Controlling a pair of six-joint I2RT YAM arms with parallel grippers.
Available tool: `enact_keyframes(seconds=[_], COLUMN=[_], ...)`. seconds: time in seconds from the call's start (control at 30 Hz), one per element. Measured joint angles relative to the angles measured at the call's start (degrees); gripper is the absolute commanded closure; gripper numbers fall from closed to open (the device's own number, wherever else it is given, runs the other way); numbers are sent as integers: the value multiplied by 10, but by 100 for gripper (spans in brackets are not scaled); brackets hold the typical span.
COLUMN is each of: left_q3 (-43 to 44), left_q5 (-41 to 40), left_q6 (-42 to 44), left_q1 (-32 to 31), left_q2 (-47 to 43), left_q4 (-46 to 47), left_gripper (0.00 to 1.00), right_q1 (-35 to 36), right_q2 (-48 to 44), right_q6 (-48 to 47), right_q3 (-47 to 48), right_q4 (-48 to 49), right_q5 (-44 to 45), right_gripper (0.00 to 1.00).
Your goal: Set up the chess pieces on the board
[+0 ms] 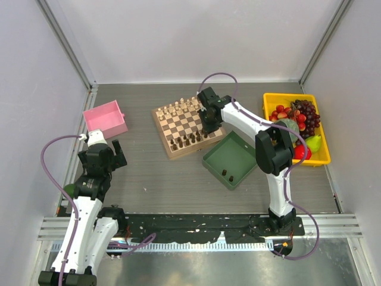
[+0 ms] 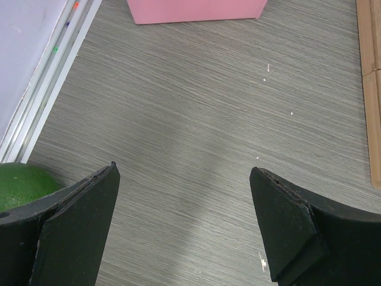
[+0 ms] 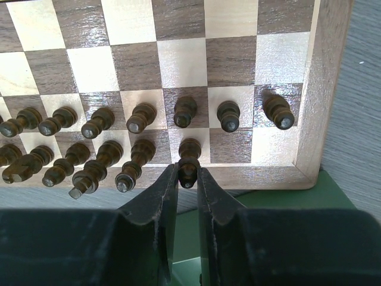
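The board [image 1: 178, 126] lies at the table's middle, its checkered squares and pieces filling most of the right wrist view. Dark brown chess pieces [image 3: 140, 117] stand in two rows along its near edge [image 1: 189, 140]. My right gripper [image 3: 188, 176] is shut on one dark chess piece [image 3: 189, 156], which stands on a back-row square next to the border. Seen from above, that gripper [image 1: 208, 132] hangs over the board's near right corner. Two more dark pieces [image 1: 227, 175] lie in the green tray [image 1: 238, 149]. My left gripper [image 2: 184, 179] [image 1: 113, 152] stands open over bare table, far left of the board.
A pink box [image 1: 106, 119] sits beyond the left gripper. A yellow basket [image 1: 266, 104] of fruit stands at the right. Pale chessmen [image 1: 178, 108] line the board's far side. A green fruit [image 2: 24, 182] lies by the left finger. The green tray's edge [image 3: 280, 196] shows under the right fingers.
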Motion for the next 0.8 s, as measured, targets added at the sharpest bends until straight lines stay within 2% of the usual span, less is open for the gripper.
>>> enact_keyframes(seconds=[0.1,0.23,0.53,0.63,0.8], left_q3=[0,0,0,0,0], left_q5=[0,0,0,0,0], left_q6=[0,0,0,0,0], left_q1=[0,0,0,0,0], left_q2=[0,1,3,3,3], left_q4=[0,0,0,0,-1], left_gripper=[1,1,1,1,1], right_q1=[0,0,0,0,0], right_q2=[1,1,-5,-42,-176], right_q6=[-1,-2,-4,-5,-3], right_q3=[3,5,6,-21,-118], right_q4=[-2,-4,-13,-10,4], right_q5=[-1,-5,-5,4,22], right_gripper=[67,61,55,55,55])
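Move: The right fingers still pinch the dark piece by its top, its middle only about 1 cm below them, on a back-row square of the board. Its neighbour in that row stands about 2 cm to its left and 1 cm nearer; a pawn stands some 2 cm ahead and 1 cm left of the held piece. The last two pieces lie in the green tray, some 14 cm back and 8 cm right of the hand. From the left hand, the held piece is roughly 14 cm ahead, 34 cm right and 9 cm below. Staying almost in place at first, the right hand opens its fingers by about a quarter of their range and lets go of the dark piece on its square. It then rises quickly, about 6 cm, while drawing back some 4 cm and right about 3 cm, off the piece and towards the green tray. ##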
